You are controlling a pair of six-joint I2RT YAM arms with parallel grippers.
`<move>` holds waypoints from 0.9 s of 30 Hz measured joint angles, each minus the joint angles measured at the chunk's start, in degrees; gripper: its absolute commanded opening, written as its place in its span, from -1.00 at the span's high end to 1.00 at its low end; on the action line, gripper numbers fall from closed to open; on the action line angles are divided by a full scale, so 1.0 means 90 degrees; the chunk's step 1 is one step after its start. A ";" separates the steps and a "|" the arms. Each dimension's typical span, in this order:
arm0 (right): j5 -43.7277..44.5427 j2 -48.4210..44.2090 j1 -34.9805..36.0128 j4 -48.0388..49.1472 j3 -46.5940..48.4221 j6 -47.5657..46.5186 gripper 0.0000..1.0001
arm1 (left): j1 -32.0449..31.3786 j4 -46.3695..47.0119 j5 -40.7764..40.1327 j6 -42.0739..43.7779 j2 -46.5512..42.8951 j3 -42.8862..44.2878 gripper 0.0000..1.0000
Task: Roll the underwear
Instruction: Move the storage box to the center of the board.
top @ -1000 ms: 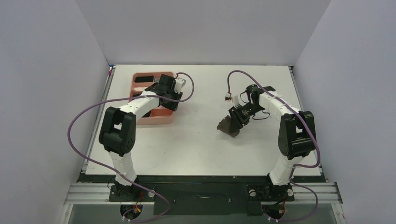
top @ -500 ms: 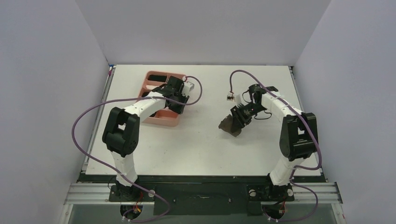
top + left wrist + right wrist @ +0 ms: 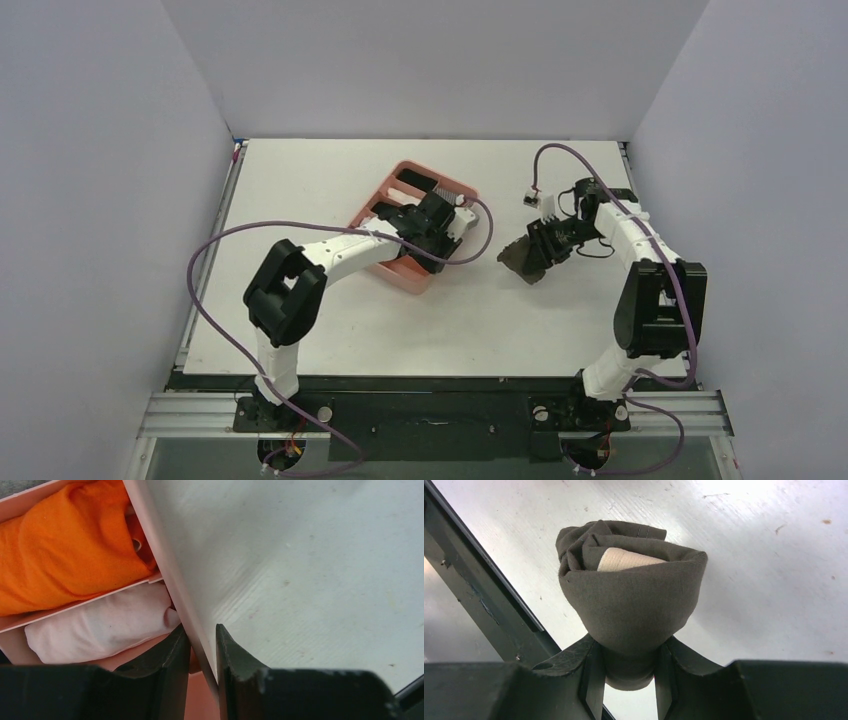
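Note:
The underwear [image 3: 634, 600] is a dark grey-brown rolled bundle with a beige waistband strip [image 3: 624, 560] showing at its top. My right gripper [image 3: 629, 665] is shut on its lower end and holds it just above the white table. From above, the underwear [image 3: 520, 258] hangs at the right gripper [image 3: 542, 246], right of centre. My left gripper [image 3: 202, 645] is shut on the thin side wall of the pink tray [image 3: 162, 560], one finger inside and one outside. In the top view the left gripper [image 3: 440, 225] sits at the right side of the tray [image 3: 378, 190].
The tray holds an orange rolled cloth [image 3: 65, 545] and a pale pink-white rolled cloth [image 3: 100, 627] in separate compartments. A dark rail [image 3: 479, 600] marks the table's edge. Grey walls enclose the table on three sides.
My left arm has dragged the pink tray rightwards towards the table's middle and turned it. The right arm has carried the underwear a little right and back.

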 measured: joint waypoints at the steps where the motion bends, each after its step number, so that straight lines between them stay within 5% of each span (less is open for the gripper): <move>1: 0.0017 -0.0044 -0.0051 0.0000 -0.0010 0.0000 1.00 | -0.0109 0.0002 0.0019 -0.0053 0.0024 0.0034 0.76; 9: 0.0226 -0.0401 -0.0165 0.0041 -0.0063 0.0257 1.00 | -0.0359 0.0041 0.0406 -0.0398 0.0075 0.0080 -0.11; 16: 0.0423 -0.0573 -0.0102 0.0107 0.0080 0.0656 1.00 | -0.0257 0.0175 0.0809 -0.0381 -0.0075 -0.0134 -0.68; 21: 0.0826 -0.0699 0.0437 0.0311 0.0289 0.0986 1.00 | 0.0289 0.0175 0.1423 -0.0202 -0.0675 -0.0386 -0.74; 27: 0.1494 -0.0942 0.1525 0.0843 0.0537 0.1537 1.00 | 0.1979 0.0061 0.2528 0.0308 -0.1746 -0.0488 -0.75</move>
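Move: The left hand already pinches the storage box's right-hand rim beside the empty compartment, with the box's middle about 8 cm ahead, 6 cm left and 3 cm below. The empty compartment lies about 7 cm left and 1 cm back, the pink roll about 4 cm left and 3 cm ahead, both some 4 cm down. From the right hand, still gripping the underwear roll, the box's middle is about 24 cm left, 7 cm ahead and 8 cm down. Keeping its pinch on the rim, the left hand first drags the storage box about 4 cm back and to the right, then opens wide, lets go of the rim and climbs some 10 cm while swinging left and forward over the box, its fingertips tilting about 20 degrees to the right. The right hand keeps its hold on the underwear roll, drifts about a centimetre right as it starts to rise, then turns back left towards the box, ending about 5 cm higher and 5 cm farther left. ##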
